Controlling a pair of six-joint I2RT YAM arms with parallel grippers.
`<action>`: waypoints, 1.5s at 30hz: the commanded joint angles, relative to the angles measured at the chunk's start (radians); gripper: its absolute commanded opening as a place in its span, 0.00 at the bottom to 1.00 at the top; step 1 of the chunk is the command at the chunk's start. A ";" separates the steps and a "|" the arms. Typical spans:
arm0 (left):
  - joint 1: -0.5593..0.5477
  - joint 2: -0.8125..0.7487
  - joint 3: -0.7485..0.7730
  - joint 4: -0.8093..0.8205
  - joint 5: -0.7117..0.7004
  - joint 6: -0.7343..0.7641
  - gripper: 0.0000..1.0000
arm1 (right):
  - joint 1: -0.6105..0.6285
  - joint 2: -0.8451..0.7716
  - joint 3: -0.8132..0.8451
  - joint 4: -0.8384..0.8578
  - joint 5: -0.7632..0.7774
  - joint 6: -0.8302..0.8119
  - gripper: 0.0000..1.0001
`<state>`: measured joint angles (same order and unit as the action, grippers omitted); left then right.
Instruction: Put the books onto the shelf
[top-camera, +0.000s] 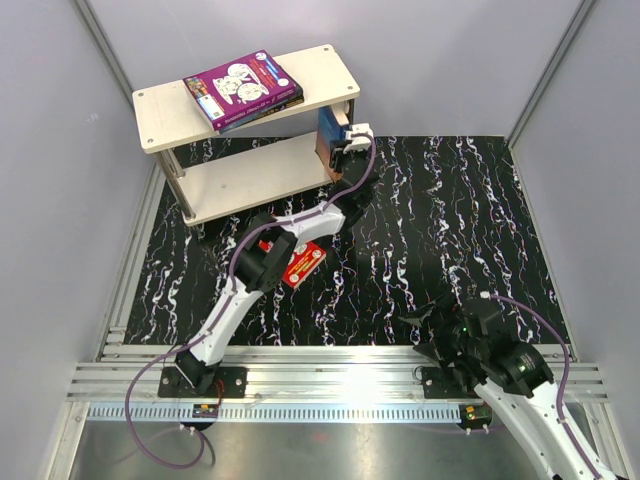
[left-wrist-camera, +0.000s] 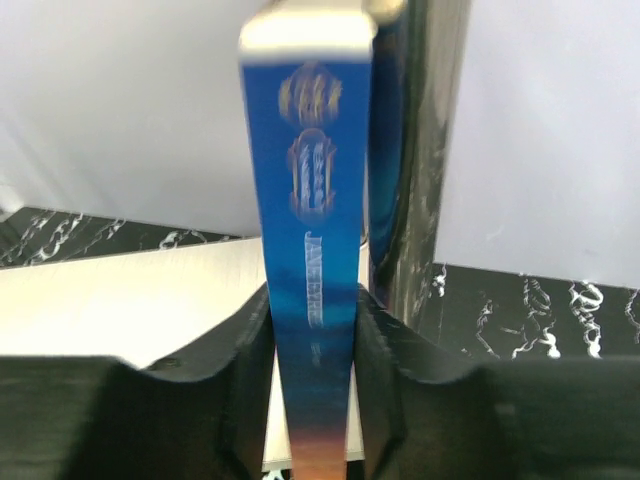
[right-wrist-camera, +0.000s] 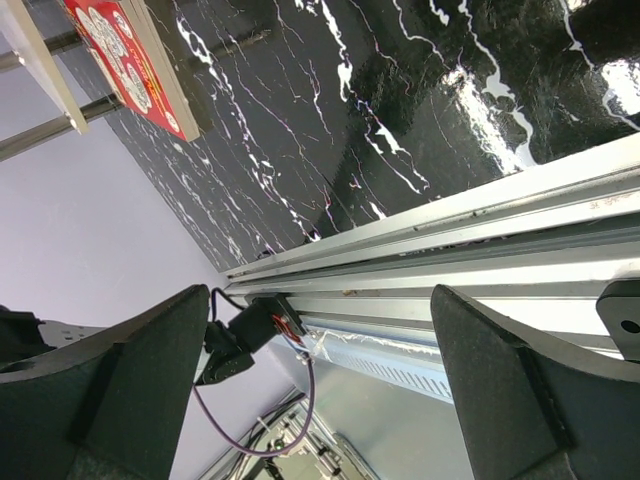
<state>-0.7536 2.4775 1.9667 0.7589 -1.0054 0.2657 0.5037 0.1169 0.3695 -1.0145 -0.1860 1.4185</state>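
The shelf (top-camera: 320, 70) stands at the back left, with a purple book (top-camera: 243, 88) lying on its top board over a black book (top-camera: 266, 111). My left gripper (top-camera: 338, 150) is opening around a blue book (top-camera: 328, 127) upright at the right end of the lower board (top-camera: 250, 175). In the left wrist view the blue book's spine (left-wrist-camera: 310, 200) rises between the fingers of the left gripper (left-wrist-camera: 312, 310), beside a metal post (left-wrist-camera: 420, 180). A red book (top-camera: 303, 263) lies flat on the mat, partly under the left arm. My right gripper (top-camera: 436, 322) stands open and empty at the near right.
A black marbled mat (top-camera: 450, 220) covers the table, and aluminium rails (top-camera: 330, 375) run along the near edge. Grey walls enclose the back and sides. The right wrist view shows the red book (right-wrist-camera: 125, 55), the rails (right-wrist-camera: 480, 240) and the left arm's base (right-wrist-camera: 245, 335).
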 joint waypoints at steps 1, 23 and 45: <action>-0.027 -0.022 -0.008 0.183 0.013 0.047 0.40 | 0.002 -0.010 -0.004 0.028 -0.003 0.014 1.00; -0.035 -0.048 -0.046 0.237 -0.039 0.159 0.98 | 0.002 -0.023 0.002 0.016 -0.007 0.008 1.00; -0.167 -0.727 -0.555 -0.873 0.083 -0.724 0.99 | 0.004 -0.051 0.253 -0.269 0.046 -0.148 1.00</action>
<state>-0.9115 1.9007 1.4521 0.2573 -0.9882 -0.1196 0.5037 0.0956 0.5030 -1.0462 -0.1783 1.3678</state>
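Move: The blue book stands upright at the right end of the lower shelf, its spine already between the left fingers, so its middle is about 5 cm ahead and 1 cm left at hand height. The shelf's metal post is roughly 4 cm ahead and 4 cm right. The red book lies on the table some 23 cm back, 9 cm left and 20 cm below. From the right hand the blue book is about 50 cm ahead, 18 cm left and 11 cm higher. The blue book's spine is let go: the left fingers spread from about a third open to fully open while the hand eases slightly back, right and up. It then draws back about 14 cm, dipping before it ends a little higher, away from the shelf and towards the red book, fingertips tipping down and swinging clockwise, each 10 to 15 degrees. Late on, the empty right hand lifts about 5 cm. ##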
